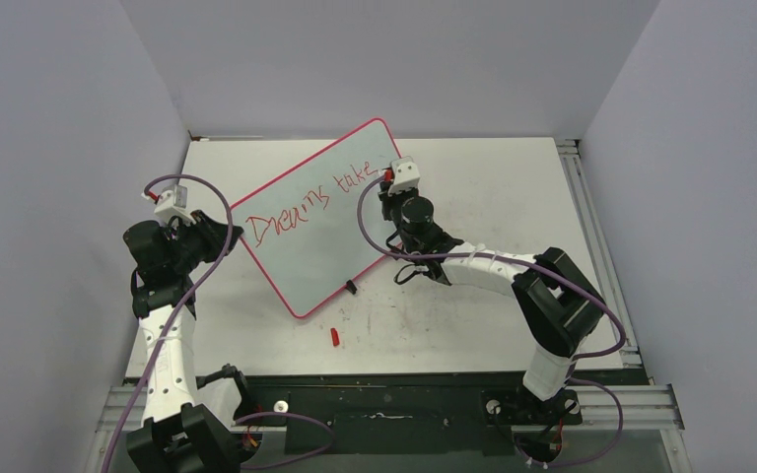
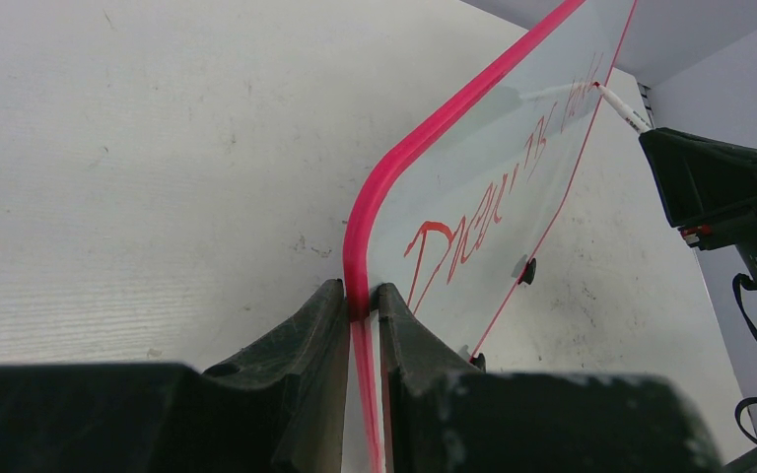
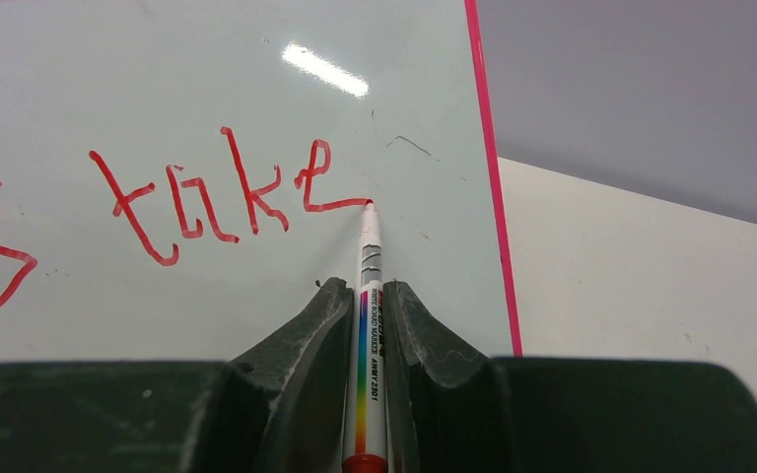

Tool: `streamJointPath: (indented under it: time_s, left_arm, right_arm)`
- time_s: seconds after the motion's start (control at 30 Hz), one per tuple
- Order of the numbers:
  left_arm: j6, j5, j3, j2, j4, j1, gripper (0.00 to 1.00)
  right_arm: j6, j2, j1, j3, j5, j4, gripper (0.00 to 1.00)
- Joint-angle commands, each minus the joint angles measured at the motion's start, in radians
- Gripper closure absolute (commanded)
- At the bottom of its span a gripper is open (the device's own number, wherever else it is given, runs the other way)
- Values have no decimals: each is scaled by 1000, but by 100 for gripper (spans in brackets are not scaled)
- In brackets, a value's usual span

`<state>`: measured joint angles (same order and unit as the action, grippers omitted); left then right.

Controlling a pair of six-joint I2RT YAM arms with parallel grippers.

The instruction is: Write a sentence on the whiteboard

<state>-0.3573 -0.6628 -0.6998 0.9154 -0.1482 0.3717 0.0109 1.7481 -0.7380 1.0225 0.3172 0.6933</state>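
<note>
The whiteboard [image 1: 306, 232] with its red-pink rim stands tilted on the table, with "Dreams take" written on it in red. My left gripper [image 1: 227, 233] is shut on the board's left edge. In the left wrist view its fingers [image 2: 360, 296] pinch the rim of the whiteboard [image 2: 473, 177]. My right gripper [image 1: 391, 183] is at the board's upper right, shut on a white marker [image 3: 369, 325]. The marker's red tip touches the whiteboard [image 3: 207, 79] at the end of the "e" in "take". The right gripper [image 3: 368, 291] holds the marker by its barrel.
A small red marker cap [image 1: 335, 337] lies on the table in front of the board. A black clip foot [image 1: 352, 288] sticks out from the board's lower edge. Grey walls close in the table [image 1: 513, 187] on three sides.
</note>
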Motion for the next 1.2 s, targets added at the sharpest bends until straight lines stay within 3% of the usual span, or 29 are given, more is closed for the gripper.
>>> streamJointPath:
  time_s: [0.0, 0.47, 0.83, 0.93, 1.17]
  left_arm:
    - [13, -12, -7, -17, 19, -8, 87]
    - [12, -15, -4, -28, 18, -8, 87]
    - [12, -21, -7, -19, 21, -10, 87]
    - [11, -23, -6, -21, 23, -9, 87]
    - [9, -27, -3, -25, 25, -13, 87]
  right_arm:
    - [6, -32, 15, 17, -8, -11, 95]
    - [-2, -157, 43, -4, -61, -52, 95]
    - [21, -310, 71, -46, -239, -167, 95]
    - [53, -362, 44, -77, -333, -197, 95]
    - [136, -419, -149, -184, -429, -166, 95]
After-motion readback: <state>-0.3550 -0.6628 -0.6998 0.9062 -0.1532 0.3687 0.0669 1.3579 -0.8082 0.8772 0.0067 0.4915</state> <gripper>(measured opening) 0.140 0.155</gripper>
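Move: The right hand already has the marker's tip on the whiteboard at the tail of the "e" in "take", about 5 cm ahead of the hand and 2 cm to its left, level with it. "Dreams" lies roughly 22 cm left of this hand and 5 cm nearer; the board's right edge is about 7 cm ahead, 2 cm right. From the left gripper, still holding the board's edge, that tail is some 16 cm forward, 30 cm right. Draw the right hand's marker barely 1 cm farther right along the board to lengthen the tail of the "e", then lift it clear, rising about 7 cm while easing right. Next pull back from the board roughly 10 cm, swinging left and turning some 20 degrees counter-clockwise, marker still gripped. Keep the left gripper clamped still on the board's edge. ##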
